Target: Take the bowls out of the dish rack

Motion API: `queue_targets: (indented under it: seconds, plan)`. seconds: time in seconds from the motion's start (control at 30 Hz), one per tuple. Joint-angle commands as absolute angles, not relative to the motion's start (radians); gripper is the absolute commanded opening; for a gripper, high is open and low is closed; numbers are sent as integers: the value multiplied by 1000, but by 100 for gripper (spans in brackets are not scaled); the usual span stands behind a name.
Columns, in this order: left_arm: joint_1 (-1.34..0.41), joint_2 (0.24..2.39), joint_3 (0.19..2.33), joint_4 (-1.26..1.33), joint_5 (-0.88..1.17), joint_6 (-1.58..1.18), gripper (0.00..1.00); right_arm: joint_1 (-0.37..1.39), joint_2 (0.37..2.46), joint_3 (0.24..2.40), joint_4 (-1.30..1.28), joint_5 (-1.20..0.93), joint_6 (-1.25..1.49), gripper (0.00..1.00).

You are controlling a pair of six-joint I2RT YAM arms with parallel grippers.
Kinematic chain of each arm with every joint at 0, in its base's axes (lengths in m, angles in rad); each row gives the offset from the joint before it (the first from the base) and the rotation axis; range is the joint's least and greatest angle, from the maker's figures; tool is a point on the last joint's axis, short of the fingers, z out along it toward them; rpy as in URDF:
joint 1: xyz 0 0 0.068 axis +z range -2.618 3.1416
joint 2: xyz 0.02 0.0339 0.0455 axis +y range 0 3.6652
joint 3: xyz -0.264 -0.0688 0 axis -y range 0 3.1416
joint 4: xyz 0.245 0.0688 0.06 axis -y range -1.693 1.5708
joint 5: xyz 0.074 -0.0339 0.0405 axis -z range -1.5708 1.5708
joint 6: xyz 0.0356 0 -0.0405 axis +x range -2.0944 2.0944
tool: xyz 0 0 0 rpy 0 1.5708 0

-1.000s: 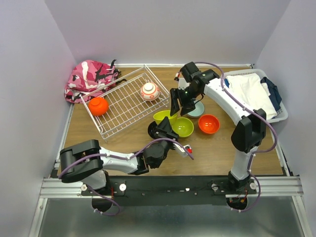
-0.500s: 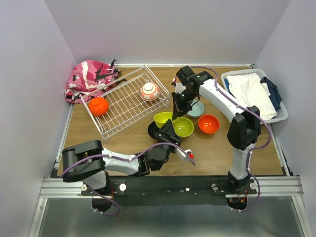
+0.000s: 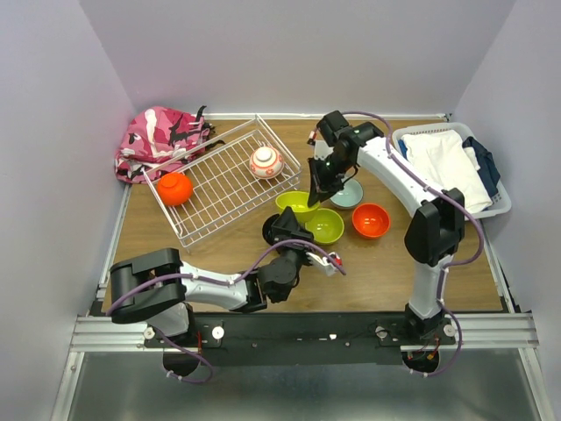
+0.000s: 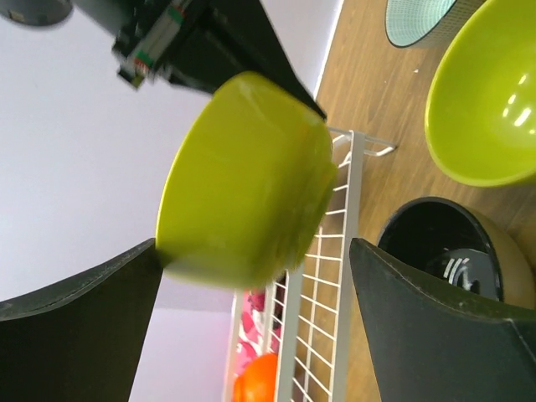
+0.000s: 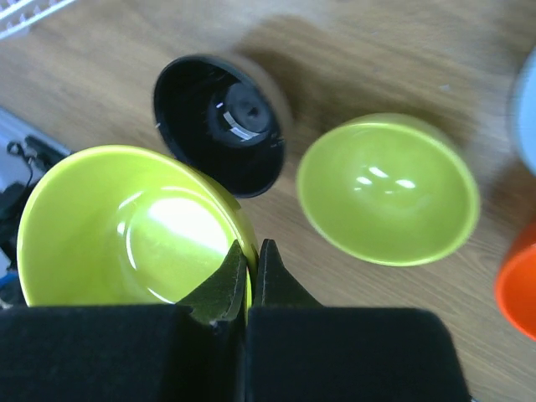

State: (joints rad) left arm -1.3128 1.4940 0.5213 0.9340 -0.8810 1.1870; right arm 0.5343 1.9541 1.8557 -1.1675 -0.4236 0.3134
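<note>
My right gripper (image 5: 251, 251) is shut on the rim of a lime-green bowl (image 5: 126, 226) and holds it above the table beside the dish rack (image 3: 223, 180). Just below it my left gripper (image 3: 287, 226) is open, its fingers (image 4: 75, 335) apart on either side of that bowl (image 4: 247, 180) without touching it. On the table lie a second lime-green bowl (image 3: 324, 225), an orange bowl (image 3: 371, 220), a pale teal bowl (image 3: 348, 195) and a tan bowl with a black inside (image 5: 219, 121). The rack holds an orange bowl (image 3: 175, 189) and a white bowl with red pattern (image 3: 266, 162).
A pink camouflage bag (image 3: 158, 140) lies at the back left behind the rack. A white plastic basket of clothes (image 3: 456, 167) stands at the back right. White walls close in the table on three sides.
The right gripper came in and shut on the green bowl's rim. The left gripper then opened and let that bowl go.
</note>
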Motion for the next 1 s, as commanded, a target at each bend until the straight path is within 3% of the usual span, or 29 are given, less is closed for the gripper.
queue_targets:
  seconds: [0.0,0.2,0.43,0.67,0.97]
  plan:
    - [-1336,1438,549,829,-966,950,99,473,1901,1853,-1121,-318,337,1]
    - [-1333,1309,607,508,-858,612,99,448,1804,1715,-954,-198,348,1]
    - [-1279,1249,676,333,-724,267,99,448,1639,1433,-691,-97,367,1]
    - [-1056,1157,698,272,-445,-115,99,448,1462,1142,-422,-38,364,1]
    - [-715,1127,687,284,-149,-458,99,448,1342,933,-180,-35,336,1]
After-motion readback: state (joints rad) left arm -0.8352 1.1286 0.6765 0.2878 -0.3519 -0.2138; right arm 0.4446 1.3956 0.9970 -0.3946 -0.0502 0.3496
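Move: The right hand already pinches a green bowl by its rim; the green bowl on the table, over which this one is being carried, lies about 5 cm to its right, level fore and aft, some 13 cm below. The blue bowl is 10 cm ahead and 12 right, the black bowl 9 cm left. From the empty left hand, the patterned bowl in the rack is about 25 cm ahead, 8 left and 11 lower; the green table bowl is 6 cm ahead and 10 right. Rightwards by nearly 10 cm, the right hand carries the held bowl from beside the green table bowl to over it, first bowing forward, then drawing partly back while sinking 3.5 cm; the fingertips swing forward some 30 degrees, grip kept. The left hand, still wide open, backs off slightly, then heads forward, left and up towards the patterned bowl, rolling nearly 80 degrees, left side down. ##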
